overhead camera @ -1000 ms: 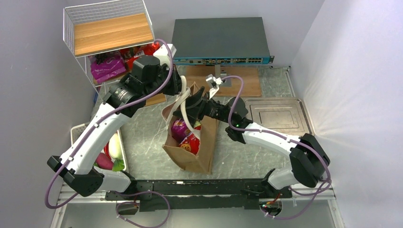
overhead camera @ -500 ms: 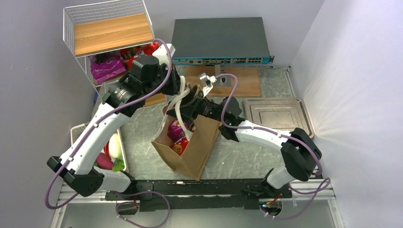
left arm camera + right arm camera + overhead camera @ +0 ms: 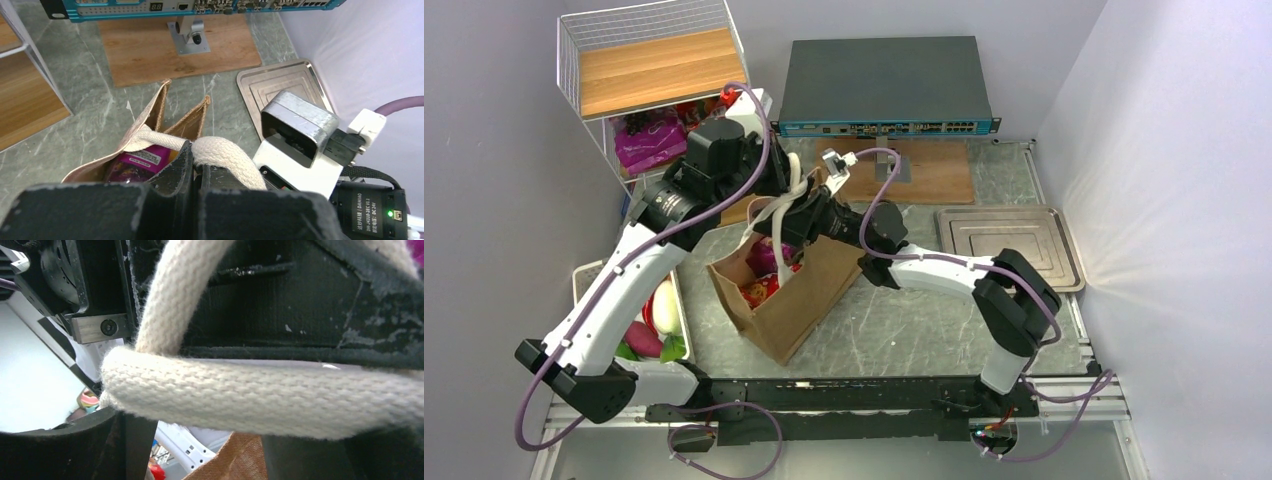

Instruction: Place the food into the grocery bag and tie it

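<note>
The tan grocery bag (image 3: 796, 300) leans over to the left in the middle of the table, mouth open. Inside it lie food pieces: a purple packet (image 3: 765, 257) (image 3: 142, 161) and a red packet (image 3: 754, 291). My left gripper (image 3: 786, 192) (image 3: 197, 159) is above the bag's mouth, shut on a cream handle (image 3: 225, 154). Close beside it my right gripper (image 3: 812, 214) (image 3: 210, 452) is open, its fingers (image 3: 117, 445) wide apart. A cream handle strap (image 3: 260, 395) lies across them, and bag paper (image 3: 240, 460) shows below.
A wire rack with a wooden shelf (image 3: 654, 65) stands at the back left, with purple and red packets (image 3: 649, 140) under it. A network switch (image 3: 889, 85) and a wooden board (image 3: 929, 172) are behind. A metal tray (image 3: 1009, 245) is right, a white basket (image 3: 589, 272) with produce left.
The bag has been dragged left and tipped further over. Both grippers have moved left and toward the back with the handles. The right arm is stretched out further.
</note>
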Controlling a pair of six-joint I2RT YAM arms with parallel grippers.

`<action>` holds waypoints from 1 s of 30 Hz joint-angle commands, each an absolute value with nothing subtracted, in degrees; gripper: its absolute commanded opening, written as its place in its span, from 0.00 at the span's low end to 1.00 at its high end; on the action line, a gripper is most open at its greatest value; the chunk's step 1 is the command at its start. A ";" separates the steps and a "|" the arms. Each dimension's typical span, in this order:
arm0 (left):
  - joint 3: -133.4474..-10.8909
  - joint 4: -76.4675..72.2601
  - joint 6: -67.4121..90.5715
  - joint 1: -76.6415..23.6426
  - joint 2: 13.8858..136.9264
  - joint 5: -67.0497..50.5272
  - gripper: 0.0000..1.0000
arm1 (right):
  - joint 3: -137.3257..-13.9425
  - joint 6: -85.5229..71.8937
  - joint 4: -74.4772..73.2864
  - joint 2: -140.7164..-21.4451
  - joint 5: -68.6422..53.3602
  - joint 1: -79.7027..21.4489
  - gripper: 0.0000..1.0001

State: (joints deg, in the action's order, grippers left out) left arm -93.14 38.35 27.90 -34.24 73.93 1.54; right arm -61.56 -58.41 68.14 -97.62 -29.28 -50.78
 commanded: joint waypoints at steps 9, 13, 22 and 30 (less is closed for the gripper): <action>-93.82 27.12 29.36 -35.25 70.65 -3.11 0.00 | -70.36 -67.65 84.70 -98.75 -26.56 -52.91 0.36; -93.09 26.76 29.39 -35.09 70.35 -3.44 0.00 | -70.27 -67.63 84.11 -98.23 -26.11 -52.91 0.05; -91.84 26.31 29.60 -34.80 69.07 -2.71 0.00 | -67.02 -59.96 61.62 -89.95 -27.91 -51.84 0.00; -92.33 29.33 27.83 -34.72 67.20 -0.19 0.00 | -69.09 -37.48 18.89 -78.62 -19.88 -51.86 0.00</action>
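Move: The right hand's open fingers reach left through the crossed handle loops. The handle strap they go for is right at their tips, about 1 cm farther left and level fore and aft. The paper bag's middle lies roughly straight below, some 20 cm down, and the purple pack inside it is about 2 cm ahead, 1 cm right and 15 cm down. From the left hand, already pinching strap, that strap lies about 8 cm back, 6 cm left and slightly lower. The right fingers close fully on the handle strap inside the crossed loops as the hand lifts about 2 cm. Then the hand turns back, drawing right by 1.5 cm and sinking as much, its fingertips tipping down nearly 20 degrees. The left hand keeps its pinch on its strap, rising about a centimetre early on and then all but holding. ##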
